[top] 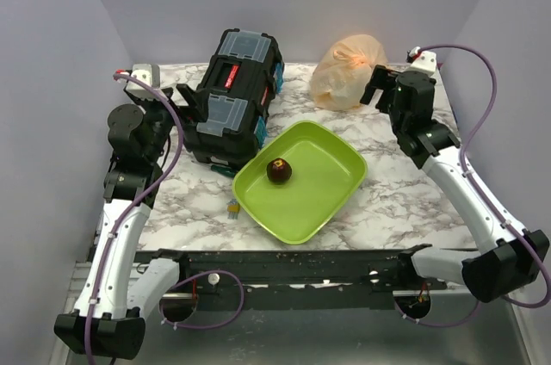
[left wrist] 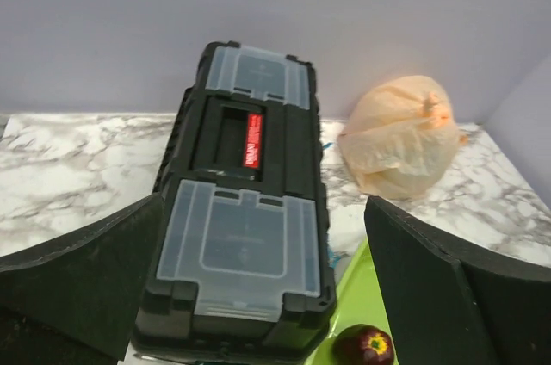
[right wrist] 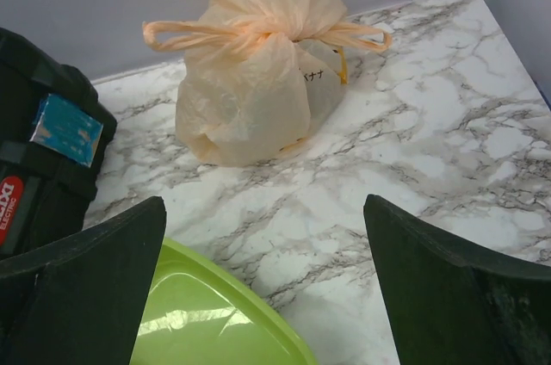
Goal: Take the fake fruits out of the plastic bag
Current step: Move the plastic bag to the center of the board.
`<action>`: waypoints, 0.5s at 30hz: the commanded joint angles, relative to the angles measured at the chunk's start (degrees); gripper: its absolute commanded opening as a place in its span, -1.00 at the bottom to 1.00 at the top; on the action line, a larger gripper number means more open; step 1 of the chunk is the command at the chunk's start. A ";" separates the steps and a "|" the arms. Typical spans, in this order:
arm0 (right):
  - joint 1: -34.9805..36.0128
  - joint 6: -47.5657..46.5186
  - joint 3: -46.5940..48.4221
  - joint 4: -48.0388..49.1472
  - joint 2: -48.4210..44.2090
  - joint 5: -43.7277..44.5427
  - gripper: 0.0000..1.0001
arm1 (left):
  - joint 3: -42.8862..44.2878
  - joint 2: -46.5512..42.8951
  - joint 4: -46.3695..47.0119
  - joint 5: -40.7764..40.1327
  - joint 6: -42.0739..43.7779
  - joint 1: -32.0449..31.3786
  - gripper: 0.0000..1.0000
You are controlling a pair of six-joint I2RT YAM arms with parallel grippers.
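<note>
The peach-orange plastic bag (top: 349, 72) stands knotted shut at the back right of the table. It also shows in the right wrist view (right wrist: 258, 81) and the left wrist view (left wrist: 400, 137). The fruits inside it are hidden. One dark maroon fruit (top: 278, 170) lies in the lime-green tray (top: 331, 177), and shows in the left wrist view (left wrist: 364, 346). My right gripper (top: 377, 86) is open and empty, just right of the bag; its jaws (right wrist: 264, 206) stand wide above bare table. My left gripper (top: 185, 105) is open and empty over the black toolbox (left wrist: 241, 210).
The black toolbox (top: 237, 94) with clear lid panels lies at the back left, touching the tray's left corner. A small yellow and blue item (top: 233, 206) lies by the tray's near left edge. Walls close the back and both sides.
</note>
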 commanded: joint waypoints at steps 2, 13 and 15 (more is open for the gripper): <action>-0.02 2.24 0.68 3.21 5.39 1.44 1.00 | 1.98 -1.28 -0.53 5.20 2.57 -3.16 0.98; -0.02 5.76 2.55 7.46 15.50 -4.68 1.00 | 0.10 -1.12 0.71 5.19 4.89 -7.22 0.98; -0.03 6.55 3.77 7.38 17.95 -4.36 1.00 | -0.06 -0.95 0.73 4.80 4.65 -7.42 0.98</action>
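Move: The tied plastic bag stands some 20 cm ahead of the right gripper, about 7 cm to its left and 21 cm below; the green tray lies about 11 cm back, 22 cm left and 30 cm down from that gripper. From the left gripper the bag is roughly 26 cm ahead, 41 cm to the right and 28 cm lower, with the black toolbox about 17 cm ahead, 6 cm right and 26 cm below. Lower the open right gripper about 8 cm while reaching some 5 cm forward and 3 cm left towards the plastic bag, tipping the fingers down by about 10 degrees. Meanwhile swing the open left gripper about 5 cm right and a little back, turning it some 10 degrees clockwise towards the bag's side. Touch nothing yet. ##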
